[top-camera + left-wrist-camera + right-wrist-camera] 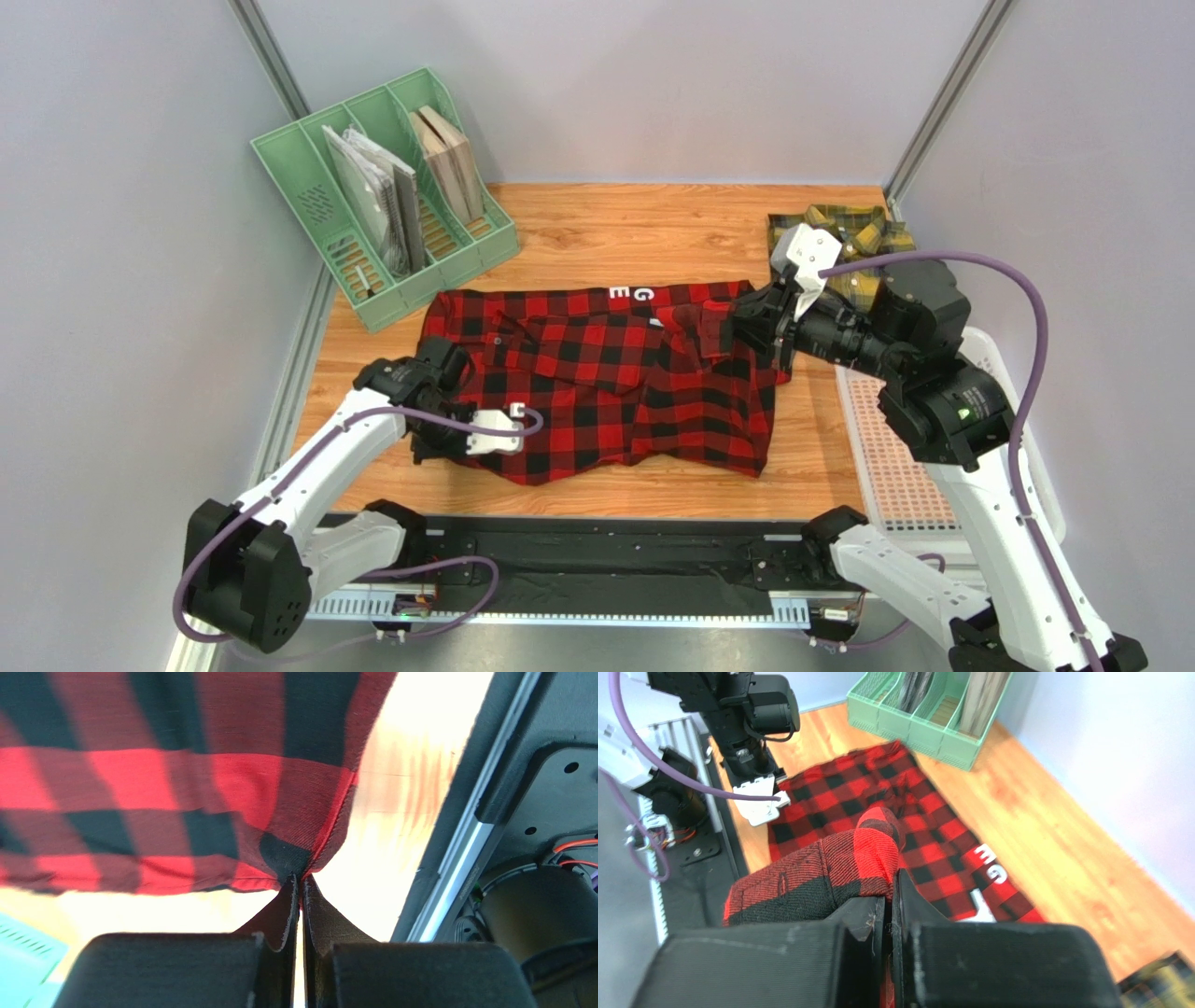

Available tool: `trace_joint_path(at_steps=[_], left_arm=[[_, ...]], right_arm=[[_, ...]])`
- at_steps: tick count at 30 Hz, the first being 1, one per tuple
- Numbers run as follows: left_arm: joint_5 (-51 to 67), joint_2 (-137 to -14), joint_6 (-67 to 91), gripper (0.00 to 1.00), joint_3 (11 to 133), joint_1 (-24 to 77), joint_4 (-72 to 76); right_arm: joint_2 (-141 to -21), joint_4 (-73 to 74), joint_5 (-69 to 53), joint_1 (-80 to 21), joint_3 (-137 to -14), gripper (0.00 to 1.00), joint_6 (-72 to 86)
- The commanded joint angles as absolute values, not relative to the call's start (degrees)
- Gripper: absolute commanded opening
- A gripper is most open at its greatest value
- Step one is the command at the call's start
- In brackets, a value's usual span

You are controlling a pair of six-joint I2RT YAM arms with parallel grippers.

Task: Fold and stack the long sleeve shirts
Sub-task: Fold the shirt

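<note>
The red-and-black check shirt (603, 378) lies spread in the middle of the wooden table, white letters at its far edge (990, 868). My left gripper (425, 437) is at the shirt's near-left corner, shut on the hem (300, 879) with the cloth pinched between the pads. My right gripper (732, 333) is over the shirt's right side, shut on a bunched red sleeve fold (868, 857) lifted off the table. The yellow-and-green check shirt (842, 231) lies folded at the far right corner, behind the right arm, and its edge shows in the right wrist view (1158, 983).
A green file rack (386, 182) with folders stands at the far left. A white perforated tray (884, 462) sits at the right edge under the right arm. A black rail (603, 553) runs along the near edge. Grey walls close in on three sides.
</note>
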State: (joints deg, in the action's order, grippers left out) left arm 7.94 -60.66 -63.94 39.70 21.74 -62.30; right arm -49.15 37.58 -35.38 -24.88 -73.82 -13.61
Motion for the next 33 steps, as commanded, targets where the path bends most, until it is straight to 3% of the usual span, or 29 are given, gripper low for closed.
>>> trace_joint_path(at_steps=[1,14,22,33], left_arm=[[10.55,-61.61,-63.98,0.00,45.69,20.04,-67.06],[10.81,-75.75,-61.09,0.00,57.74,11.26,-59.94],[9.32,-86.99,-59.85,0.00,64.24,9.85,-55.55],[8.61,-93.78,-56.69,0.00,66.01,7.21,-51.68]], right_arm=[[-52.89,35.60,-35.51,-23.21,-80.59,0.00,-18.88],[-75.13,31.29,-47.10,-16.26,-101.07,0.00,-28.03],[-85.59,25.49,-51.50,-16.26,-104.67,0.00,-29.79],[-90.69,19.79,-53.17,-15.73,-103.45,0.00,-34.63]])
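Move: The left gripper holds the red shirt's near left corner; the shirt's far left corner lies about 26 cm straight ahead and 5 cm below, with the green rack some 36 cm ahead and 7 cm left. The right gripper holds the cloth's gathered near part high up: the shirt's far edge is roughly 20 cm straight ahead and 37 cm below, with the white letters on it 12 cm to the left. The yellow plaid shirt sits about 25 cm ahead and 22 cm to the right. Sweep both shut grippers forward together, keeping hold of the cloth, to carry the shirt's near side over towards its far edge. Take the right about 19 cm forward, arching up first and then sinking a little, with its fingertips tipping upwards; bring the left some 14 cm forward in a low arc back down to its starting height, turning counter-clockwise. ##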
